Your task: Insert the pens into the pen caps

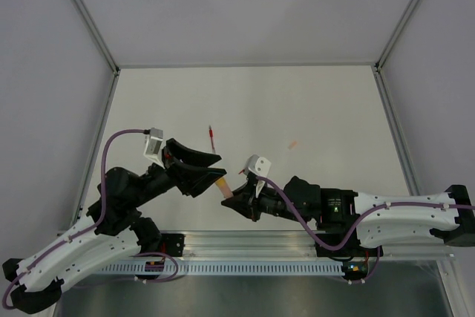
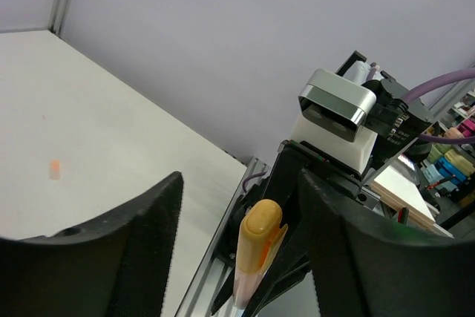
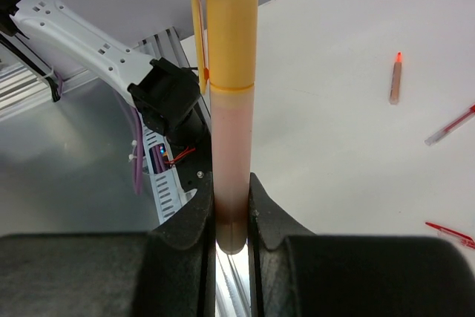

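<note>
My right gripper (image 3: 231, 191) is shut on the lower end of the pale salmon-orange pen (image 3: 231, 154) and holds it above the table's near edge. An orange cap (image 3: 231, 20) with a clip sits over the pen's far end. My left gripper (image 2: 239, 183) is open, its jaws wide on either side of that cap (image 2: 260, 235) without touching it. In the top view the two grippers meet, left (image 1: 221, 167) and right (image 1: 234, 200), with the pen (image 1: 223, 185) between them. The dark red pen (image 1: 213, 137) lies on the table behind them.
A small orange piece (image 1: 293, 143) lies alone at mid-table; it also shows in the left wrist view (image 2: 54, 169). The right wrist view shows a short brownish stick with a red tip (image 3: 395, 83) and thin red pieces (image 3: 449, 128) on the table. The metal rail (image 1: 260, 243) runs along the near edge.
</note>
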`<state>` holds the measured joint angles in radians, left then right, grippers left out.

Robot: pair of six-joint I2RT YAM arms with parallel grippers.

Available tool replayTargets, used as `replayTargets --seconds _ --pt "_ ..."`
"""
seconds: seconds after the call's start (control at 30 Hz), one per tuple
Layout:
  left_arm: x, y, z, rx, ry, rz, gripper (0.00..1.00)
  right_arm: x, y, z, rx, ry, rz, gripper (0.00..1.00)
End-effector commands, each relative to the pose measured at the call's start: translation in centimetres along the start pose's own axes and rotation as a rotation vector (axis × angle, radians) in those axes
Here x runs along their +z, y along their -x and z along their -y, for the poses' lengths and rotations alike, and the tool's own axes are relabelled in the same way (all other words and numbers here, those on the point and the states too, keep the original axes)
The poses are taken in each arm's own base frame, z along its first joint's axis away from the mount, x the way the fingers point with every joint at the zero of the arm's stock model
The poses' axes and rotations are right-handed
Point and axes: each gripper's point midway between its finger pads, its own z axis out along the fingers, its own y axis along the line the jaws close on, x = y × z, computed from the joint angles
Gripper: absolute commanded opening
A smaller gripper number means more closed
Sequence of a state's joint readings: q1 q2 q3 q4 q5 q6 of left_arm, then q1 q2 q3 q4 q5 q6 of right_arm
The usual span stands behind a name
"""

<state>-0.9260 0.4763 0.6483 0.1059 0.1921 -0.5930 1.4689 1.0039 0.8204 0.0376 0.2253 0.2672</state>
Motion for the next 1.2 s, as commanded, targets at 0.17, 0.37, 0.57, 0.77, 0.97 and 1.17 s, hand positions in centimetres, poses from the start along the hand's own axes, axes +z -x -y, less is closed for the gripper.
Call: replayTargets --seconds 0.17,0.37,0.57,0.77,0.97,1.17 --pt "-0.2 0.1 0.6 0.029 -0.038 0.002 0.25 0.3 1.9 -0.9 0.02 0.025 0.046 0.0" --pt "0.0 -2.1 0.3 -0.03 -0.058 -0.059 0.02 -0.1 4.8 -0.1 0.002 -0.036 0.109 0.0" --pt "-0.2 -3.8 -0.2 -0.062 -0.065 -0.092 0.02 -0.2 7.7 0.0 -0.014 -0.062 0.143 0.0" --pt "-0.2 -5.2 -0.7 -0.064 -0.069 -0.128 0.02 0.5 8.8 0.0 -0.013 -0.074 0.154 0.0" --pt "-0.3 -6.8 -1.3 -0.065 -0.068 -0.168 0.02 0.8 9.8 0.3 -0.008 -0.086 0.167 0.0" --pt "-0.5 -7.9 -2.1 -0.063 -0.046 -0.191 0.02 0.6 10.8 1.2 0.002 -0.114 0.192 0.0"
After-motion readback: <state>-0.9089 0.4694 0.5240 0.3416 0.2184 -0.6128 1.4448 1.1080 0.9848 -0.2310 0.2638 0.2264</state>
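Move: My right hand still pinches the pink barrel, with the yellow cap standing about 6 cm above that hand, some 2 cm ahead and 2 cm to its left. From my left hand, partly open above, the cap's middle is about 4 cm down, 2 cm back and 1 cm right. The red cap on the table lies roughly 20 cm ahead of my left hand, 8 cm right and 36 cm below. I shut my part-open left fingers completely over the end of the yellow cap, not around it, and keep that hand nearly in place, its tips tilting up some 5 degrees; they seem to bear down on the cap's end. Meanwhile my right hand, keeping its pinch on the barrel, sinks about 2 cm and eases 1.5 cm forward, its fingers tipping down about 10 degrees. ##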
